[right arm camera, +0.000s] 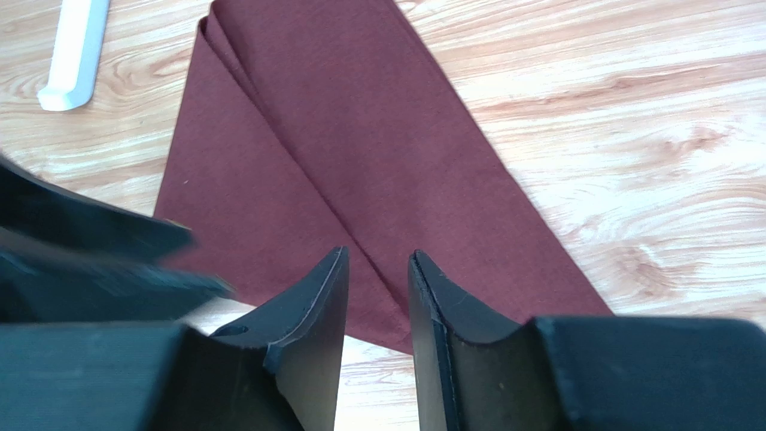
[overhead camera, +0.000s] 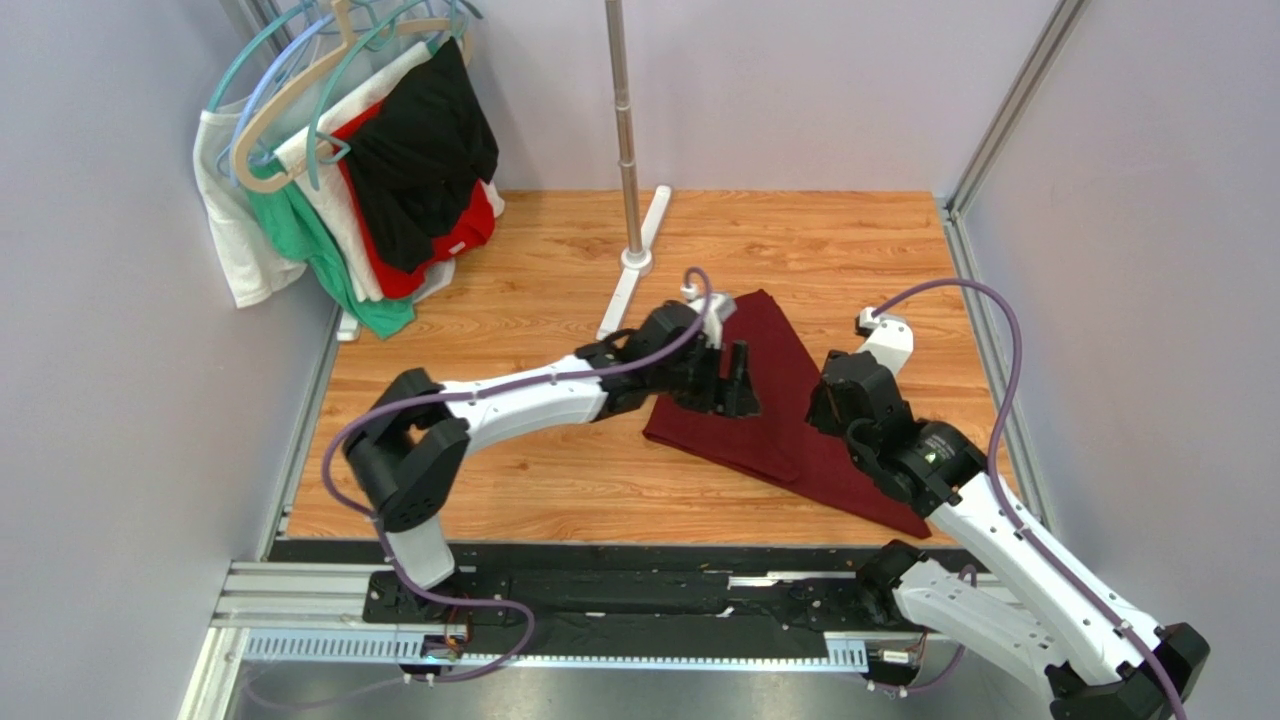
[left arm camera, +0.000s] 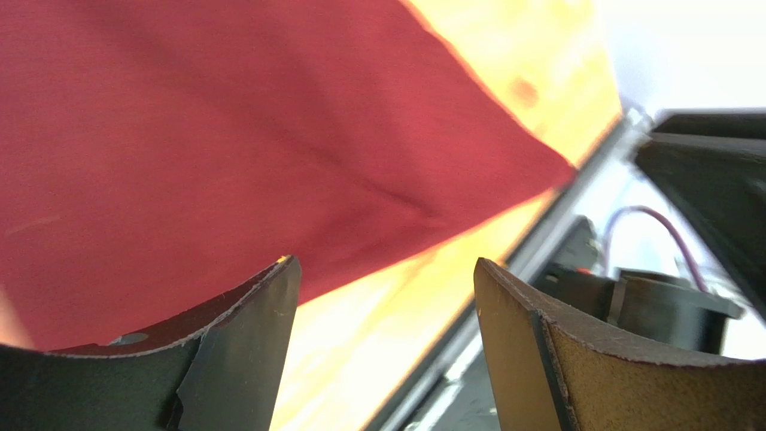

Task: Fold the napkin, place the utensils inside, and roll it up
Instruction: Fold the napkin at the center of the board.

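Note:
The dark maroon napkin (overhead camera: 789,428) lies folded into a long triangle on the wooden table, right of centre. My left gripper (overhead camera: 736,383) hovers over its left part, jaws wide open and empty. In the left wrist view (left arm camera: 385,269) the napkin (left arm camera: 225,135) fills the upper left. My right gripper (overhead camera: 827,408) is at the napkin's right edge. In the right wrist view (right arm camera: 378,256) its jaws are narrowly open over a fold line of the napkin (right arm camera: 342,135), holding nothing. The spoon is out of view.
Garments on hangers (overhead camera: 361,165) hang at the back left. A metal pole (overhead camera: 621,90) stands on a white base (overhead camera: 639,248) behind the napkin; the base also shows in the right wrist view (right arm camera: 76,49). A metal rail (overhead camera: 601,600) runs along the near edge.

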You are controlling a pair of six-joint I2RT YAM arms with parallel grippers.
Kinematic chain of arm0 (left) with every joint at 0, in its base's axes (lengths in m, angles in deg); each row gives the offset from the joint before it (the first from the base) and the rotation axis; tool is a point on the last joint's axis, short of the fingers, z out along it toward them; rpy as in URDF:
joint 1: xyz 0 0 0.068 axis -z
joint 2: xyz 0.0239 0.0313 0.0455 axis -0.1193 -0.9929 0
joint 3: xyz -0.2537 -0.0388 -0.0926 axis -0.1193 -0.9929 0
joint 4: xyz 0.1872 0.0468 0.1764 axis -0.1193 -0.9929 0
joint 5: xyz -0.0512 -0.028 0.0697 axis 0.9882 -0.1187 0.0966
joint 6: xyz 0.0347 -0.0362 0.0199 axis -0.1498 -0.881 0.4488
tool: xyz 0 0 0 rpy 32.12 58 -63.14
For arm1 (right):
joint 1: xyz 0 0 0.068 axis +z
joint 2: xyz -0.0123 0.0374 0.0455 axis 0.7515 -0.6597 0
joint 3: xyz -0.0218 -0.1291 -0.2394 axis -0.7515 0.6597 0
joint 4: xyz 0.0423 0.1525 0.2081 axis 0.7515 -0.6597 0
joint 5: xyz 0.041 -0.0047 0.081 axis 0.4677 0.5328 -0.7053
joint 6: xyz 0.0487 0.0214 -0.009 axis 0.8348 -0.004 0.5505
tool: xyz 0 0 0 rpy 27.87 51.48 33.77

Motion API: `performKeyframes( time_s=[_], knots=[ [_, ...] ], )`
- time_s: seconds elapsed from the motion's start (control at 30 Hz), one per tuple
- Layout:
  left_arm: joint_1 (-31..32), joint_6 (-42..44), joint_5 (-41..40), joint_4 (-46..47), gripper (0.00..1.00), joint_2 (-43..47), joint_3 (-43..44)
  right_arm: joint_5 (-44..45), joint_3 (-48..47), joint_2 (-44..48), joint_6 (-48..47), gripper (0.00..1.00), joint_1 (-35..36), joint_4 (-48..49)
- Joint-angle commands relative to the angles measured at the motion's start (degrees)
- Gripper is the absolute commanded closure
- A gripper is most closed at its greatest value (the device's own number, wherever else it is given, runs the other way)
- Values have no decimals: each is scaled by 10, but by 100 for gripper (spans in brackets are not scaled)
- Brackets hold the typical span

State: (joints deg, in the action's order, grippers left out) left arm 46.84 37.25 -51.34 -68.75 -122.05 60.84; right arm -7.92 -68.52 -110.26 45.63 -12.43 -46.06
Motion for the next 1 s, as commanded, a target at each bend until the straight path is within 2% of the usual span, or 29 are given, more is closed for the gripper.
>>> performKeyframes(
  time_s=[0.0,0.17,0.33,0.5,0.57,0.83,0.93,0.97],
  knots=[
    [-70,33,-12,-3,20,64,-80,-31,17,9,15,65,-3,16],
    [-140,50,-7,7,20,87,-128,-95,62,-8,33,66,-2,34],
    [-177,56,29,28,26,48,-137,-117,84,-7,49,66,-2,51],
    [-186,66,69,52,38,5,-127,-116,75,-16,42,66,-2,51],
    [-186,60,97,74,39,-17,-128,-114,71,-21,38,66,-2,53],
    [-185,62,97,76,45,-52,-120,-116,65,-30,36,66,-2,60],
    [-185,60,98,76,52,-59,-121,-117,65,-30,36,66,-2,60],
    [-185,60,99,75,57,-60,-121,-117,65,-29,35,66,-2,59]
  ],
)
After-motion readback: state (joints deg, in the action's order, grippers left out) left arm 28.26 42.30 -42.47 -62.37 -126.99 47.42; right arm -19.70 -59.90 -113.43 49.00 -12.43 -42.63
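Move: The left hand, empty, is over the folded part of the napkin. The left folded edge it goes for, near the near-left corner, lies about 12 cm to its left, 6 cm ahead and 12 cm below. The near tip of the folded-over flap is some 7 cm to its right and 4 cm back; the stand foot's near end is 19 cm left, 15 cm ahead. From the right hand the edge lies about 23 cm left, 7 cm ahead. The left hand swings left and forward, roughly 13 and 7 cm, back over the folded napkin to its left edge while turning a little counter-clockwise, then sinks some 10 cm in all with its fingers tipping down and narrowing from wide to half open, the edge between the tips. The right hand, empty and with its gap unchanged, lowers about 7 cm over the napkin near the flap's tip, easing slightly left and back as it tips down some 10 degrees. ##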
